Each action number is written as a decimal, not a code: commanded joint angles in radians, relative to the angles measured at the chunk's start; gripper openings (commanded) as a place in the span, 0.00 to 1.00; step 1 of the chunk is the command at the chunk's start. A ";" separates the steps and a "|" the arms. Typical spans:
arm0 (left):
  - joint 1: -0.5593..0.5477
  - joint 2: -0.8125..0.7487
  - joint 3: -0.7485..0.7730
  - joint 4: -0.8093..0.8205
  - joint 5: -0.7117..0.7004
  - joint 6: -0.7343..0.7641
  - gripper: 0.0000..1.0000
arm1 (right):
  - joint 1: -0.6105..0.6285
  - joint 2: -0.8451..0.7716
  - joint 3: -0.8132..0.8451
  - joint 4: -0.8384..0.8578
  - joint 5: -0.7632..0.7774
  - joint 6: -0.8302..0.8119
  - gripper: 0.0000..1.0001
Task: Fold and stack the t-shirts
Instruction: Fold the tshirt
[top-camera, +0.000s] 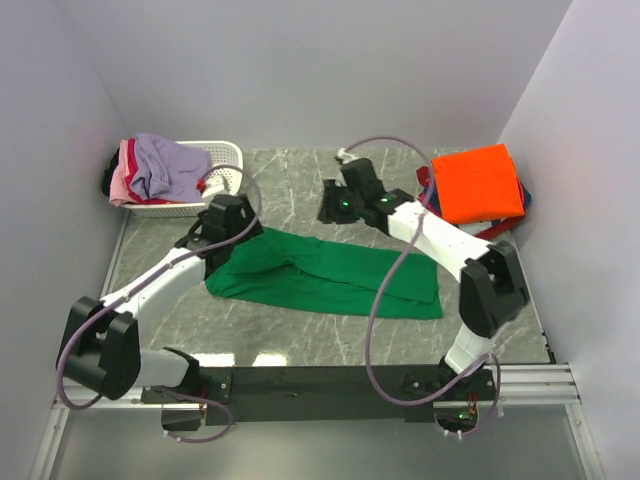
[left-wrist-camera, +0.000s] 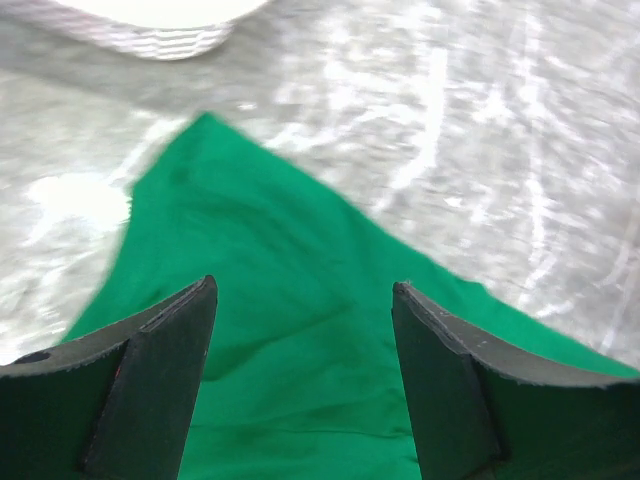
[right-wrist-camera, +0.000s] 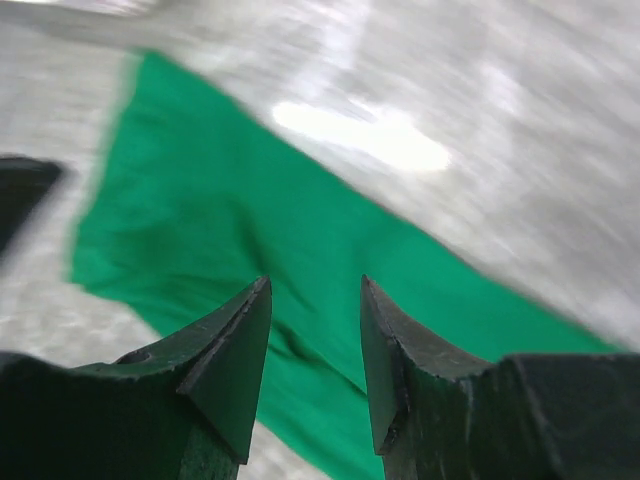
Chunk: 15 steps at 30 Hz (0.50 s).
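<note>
A bright green t-shirt (top-camera: 320, 272) lies spread lengthwise across the middle of the marble table. My left gripper (top-camera: 232, 232) hovers over its far left corner, open, and in the left wrist view the left gripper (left-wrist-camera: 303, 285) has only green cloth (left-wrist-camera: 260, 230) below the gap. My right gripper (top-camera: 328, 205) hangs above the table just beyond the shirt's far edge. In the right wrist view the right gripper (right-wrist-camera: 315, 280) is open, jaws moderately apart and empty, above the green shirt (right-wrist-camera: 220, 220). A folded orange t-shirt (top-camera: 478, 182) tops a stack at the far right.
A white slotted basket (top-camera: 228, 158) at the far left holds lavender (top-camera: 165, 165) and pink (top-camera: 122, 180) shirts. Navy and red edges (top-camera: 521, 197) show under the orange one. Walls close in on the left, back and right.
</note>
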 joint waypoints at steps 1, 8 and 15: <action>0.071 -0.044 -0.063 -0.012 0.069 -0.012 0.77 | 0.075 0.130 0.128 0.078 -0.111 -0.036 0.48; 0.134 -0.179 -0.141 -0.018 0.095 -0.044 0.77 | 0.151 0.338 0.257 0.103 -0.174 -0.034 0.48; 0.167 -0.219 -0.163 -0.030 0.131 -0.052 0.78 | 0.188 0.439 0.316 0.089 -0.165 -0.036 0.47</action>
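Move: The crease in the left part of the green t-shirt lies about 13 cm to the right hand's left, some 5 cm back and 15 cm below. The shirt's far left corner is roughly 24 cm left and 5 cm ahead of this hand; the white basket stands about 43 cm left and 20 cm ahead. From the left hand, the crease lies about 12 cm right, 1 cm ahead and 11 cm below. Open right hand sweeps about 13 cm left, then sinks some 10 towards the crease; open left hand withdraws left. ##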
